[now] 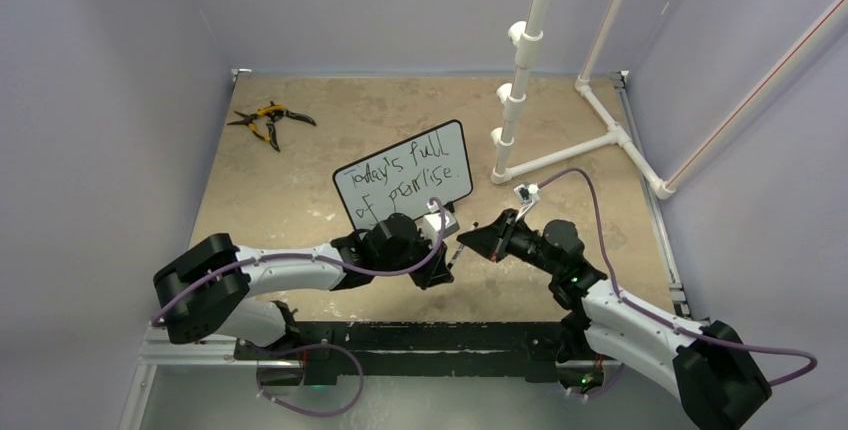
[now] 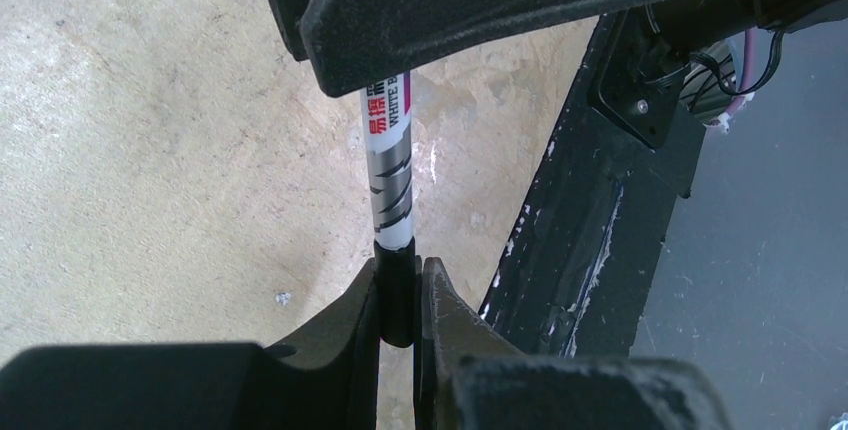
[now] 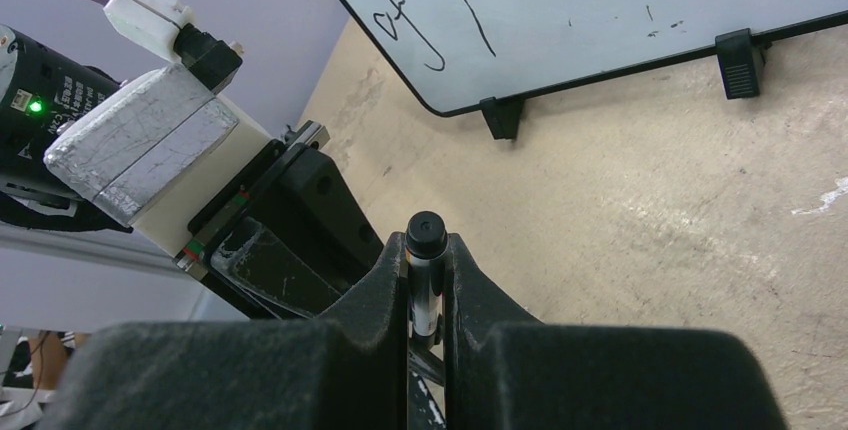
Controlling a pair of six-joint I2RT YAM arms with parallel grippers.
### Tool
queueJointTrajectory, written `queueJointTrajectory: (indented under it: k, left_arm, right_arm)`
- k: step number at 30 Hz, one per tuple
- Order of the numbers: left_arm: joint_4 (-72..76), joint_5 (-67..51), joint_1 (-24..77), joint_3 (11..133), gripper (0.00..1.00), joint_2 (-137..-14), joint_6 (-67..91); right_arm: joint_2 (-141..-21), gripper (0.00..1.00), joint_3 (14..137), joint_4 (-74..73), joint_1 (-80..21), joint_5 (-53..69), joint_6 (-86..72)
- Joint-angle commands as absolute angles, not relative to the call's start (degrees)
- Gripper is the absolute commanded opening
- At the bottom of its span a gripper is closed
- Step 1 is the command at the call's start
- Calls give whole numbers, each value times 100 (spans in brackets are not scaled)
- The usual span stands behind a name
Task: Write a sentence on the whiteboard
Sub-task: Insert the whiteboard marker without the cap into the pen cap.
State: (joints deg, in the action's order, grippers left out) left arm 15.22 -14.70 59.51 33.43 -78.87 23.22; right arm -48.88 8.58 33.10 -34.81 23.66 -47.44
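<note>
The whiteboard stands tilted near the table's middle on its little black feet. Across it runs the sentence, black handwriting in two lines; only the start of its lower line shows in the right wrist view. Just in front of the board, a white marker spans the gap between both grippers. My left gripper is shut on its black cap end. My right gripper is shut on the barrel, with the black butt end poking out past the fingers.
Yellow-handled pliers lie at the back left. A white pipe stand rises at the back right, its legs spreading over the table. The black base rail runs along the near edge under the grippers.
</note>
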Motion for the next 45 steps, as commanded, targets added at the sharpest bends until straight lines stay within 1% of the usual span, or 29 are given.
queueJointTrajectory:
  k: [1,13,20,26,30,34,35,37,39,40,43,45]
  left_arm:
    - [4105,-902,5604,4453,0,-7730,1954]
    - [4262,-1223,5508,4608,0,-7649,1775]
    - [4188,-2047,5172,4602,0,-7462,2005]
    - [3997,-2343,5052,4562,0,-7375,2030]
    - [3711,-2365,5038,4573,0,-7366,1968]
    - [2942,-2006,4945,4518,0,-7221,1923]
    - [2699,-1879,4902,4490,7,-7180,1920]
    - [2269,-1760,4807,4498,23,-7120,1931]
    - [1784,-1596,4753,4553,40,-7054,1934]
    - [1609,-1499,4739,4565,45,-7006,1927]
    - [1235,-1246,4696,4577,58,-6801,1908]
    - [963,-1170,4634,4687,62,-6693,1915]
  right_arm:
    - [-5173,0,625,1990,-3901,4155,-4780]
    - [-5401,0,704,1829,-3896,4314,-4591]
    - [-5456,0,729,1769,-3902,4691,-4341]
    - [-5510,0,810,1740,-3902,4924,-4226]
    - [-5313,0,1186,1080,-3896,4411,-4105]
    - [-4686,0,1871,-52,-3894,2919,-4150]
    - [-4519,0,2030,-233,-3890,2604,-4216]
    - [-4306,0,2445,-887,-3888,1792,-4217]
    - [-4363,0,2839,-1556,-3885,1051,-4173]
    - [-4434,0,2982,-1834,-3885,759,-4163]
    - [-4736,0,3230,-2310,-3877,90,-4299]
    - [-4863,0,3349,-2534,-3851,-330,-4463]
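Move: The black pen cap sits in the left fingers with the marker's writing end already at or in its mouth; from the right hand, shut on the marker's tail end, that cap lies about 5 cm back, 4 cm left and 6 cm lower. The marker's middle is some 3 cm ahead of the left hand, 2 cm to its right and 3 cm up. The whiteboard's middle lies about 25 cm ahead and 11 cm left of the left hand, some 8 cm lower. With the marker still gripped in the right hand and its cap in the left, the two hands stay nearly in place, drifting together about a centimetre to the left and up to seat the cap, then both lift. The left fingers open and let go of the cap as that hand pulls away up some 13 cm and forward about 8, fingers tipping up, while the right keeps its hold, rises about 5 cm, sinks back some 3 and shifts a few centimetres right, its fingers tipping down nearly 20 degrees. ##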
